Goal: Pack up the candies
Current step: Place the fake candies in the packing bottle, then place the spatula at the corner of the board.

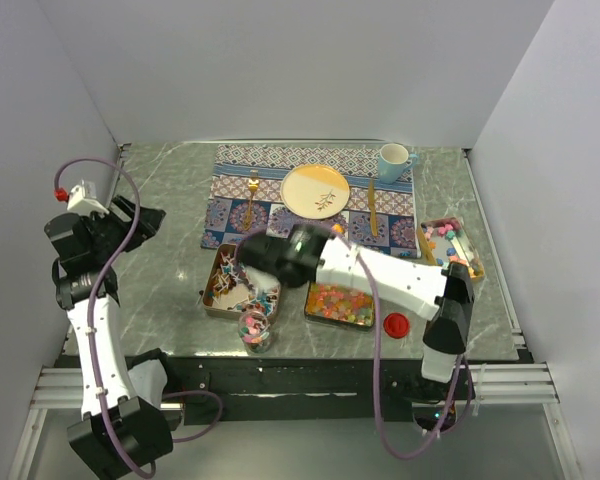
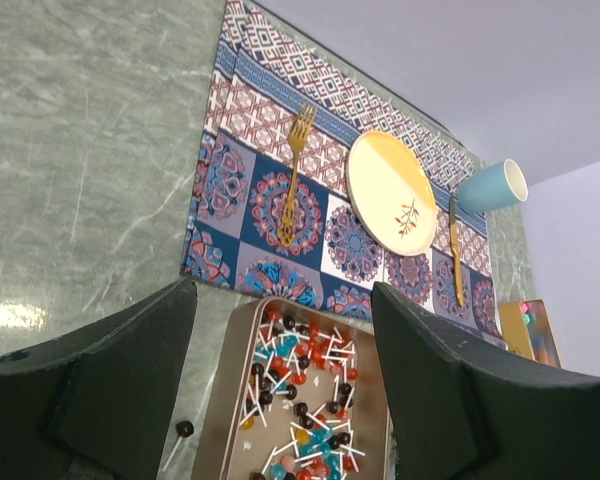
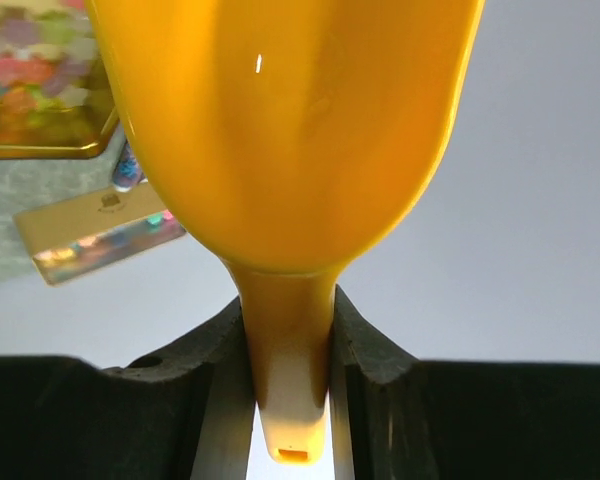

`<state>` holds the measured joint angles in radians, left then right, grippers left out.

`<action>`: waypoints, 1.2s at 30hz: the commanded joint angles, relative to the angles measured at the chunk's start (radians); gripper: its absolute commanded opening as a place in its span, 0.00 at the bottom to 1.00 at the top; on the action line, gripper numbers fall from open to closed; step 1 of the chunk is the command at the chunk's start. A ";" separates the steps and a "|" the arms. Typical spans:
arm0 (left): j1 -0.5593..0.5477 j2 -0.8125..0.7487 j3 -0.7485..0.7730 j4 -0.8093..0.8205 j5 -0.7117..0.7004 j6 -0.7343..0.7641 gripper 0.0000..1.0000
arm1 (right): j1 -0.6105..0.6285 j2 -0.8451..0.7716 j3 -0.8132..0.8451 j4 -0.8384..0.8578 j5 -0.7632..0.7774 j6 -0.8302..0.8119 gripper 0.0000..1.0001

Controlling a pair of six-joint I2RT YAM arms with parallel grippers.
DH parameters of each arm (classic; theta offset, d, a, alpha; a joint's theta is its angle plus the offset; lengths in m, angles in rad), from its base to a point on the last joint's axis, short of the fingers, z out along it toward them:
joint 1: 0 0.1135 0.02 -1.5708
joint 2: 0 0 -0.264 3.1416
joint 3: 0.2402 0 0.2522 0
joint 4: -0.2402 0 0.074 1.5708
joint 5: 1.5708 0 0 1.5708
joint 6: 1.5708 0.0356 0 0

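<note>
The candies [image 1: 340,304], tiny pink, orange and yellow beads, fill a gold tray [image 1: 311,315] near the front edge. More of them sit in a small clear jar [image 1: 255,331] to its left. My right gripper [image 3: 285,312] is shut on the handle of a yellow scoop [image 3: 280,130], whose bowl fills the right wrist view. Seen from above, that gripper [image 1: 265,258] hangs over the table between the two trays, and the scoop itself is hidden. My left gripper [image 2: 282,292] stands open and holds nothing, far left in the top view [image 1: 140,222].
A gold tray of lollipops [image 2: 242,380] lies below the left fingers, with one loose lollipop [image 2: 183,430] beside it. A red lid [image 1: 395,323] lies front right. A box of mixed sweets [image 1: 450,246] stands at the right. On the patterned mat [image 1: 280,160] are a plate [image 1: 315,190], fork [image 1: 252,196], knife [image 1: 372,206] and blue cup [image 1: 392,160].
</note>
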<state>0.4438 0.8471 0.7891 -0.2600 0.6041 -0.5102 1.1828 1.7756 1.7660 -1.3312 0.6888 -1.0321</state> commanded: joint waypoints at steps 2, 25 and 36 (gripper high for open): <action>0.004 0.055 0.093 -0.001 0.011 0.006 0.76 | -0.259 0.031 0.223 -0.111 -0.155 0.131 0.00; -0.042 0.247 0.219 -0.272 0.073 0.418 0.75 | -1.335 0.626 0.720 0.219 -0.727 0.690 0.00; -0.132 0.326 0.248 -0.292 -0.046 0.419 0.75 | -1.367 0.723 0.655 0.489 -0.716 0.692 0.00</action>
<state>0.3122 1.1511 0.9791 -0.5213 0.5949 -0.1425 -0.1772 2.5095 2.4241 -0.9760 -0.0261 -0.3412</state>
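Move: The scoop is already in the right hand; the bare table beyond the star box, where it is taken, lies about 30 cm ahead, 37 cm right and 24 cm below. The mug stands some 15 cm to the left of that spot; the star box lies about 5 cm ahead and 35 cm right of the right hand, similarly low. From the left hand, the spot lies roughly 26 cm ahead and 80 cm right. Right hand swings the gripped scoop about 35 cm right, 30 forward, then down beside the mug; left sinks slightly. ##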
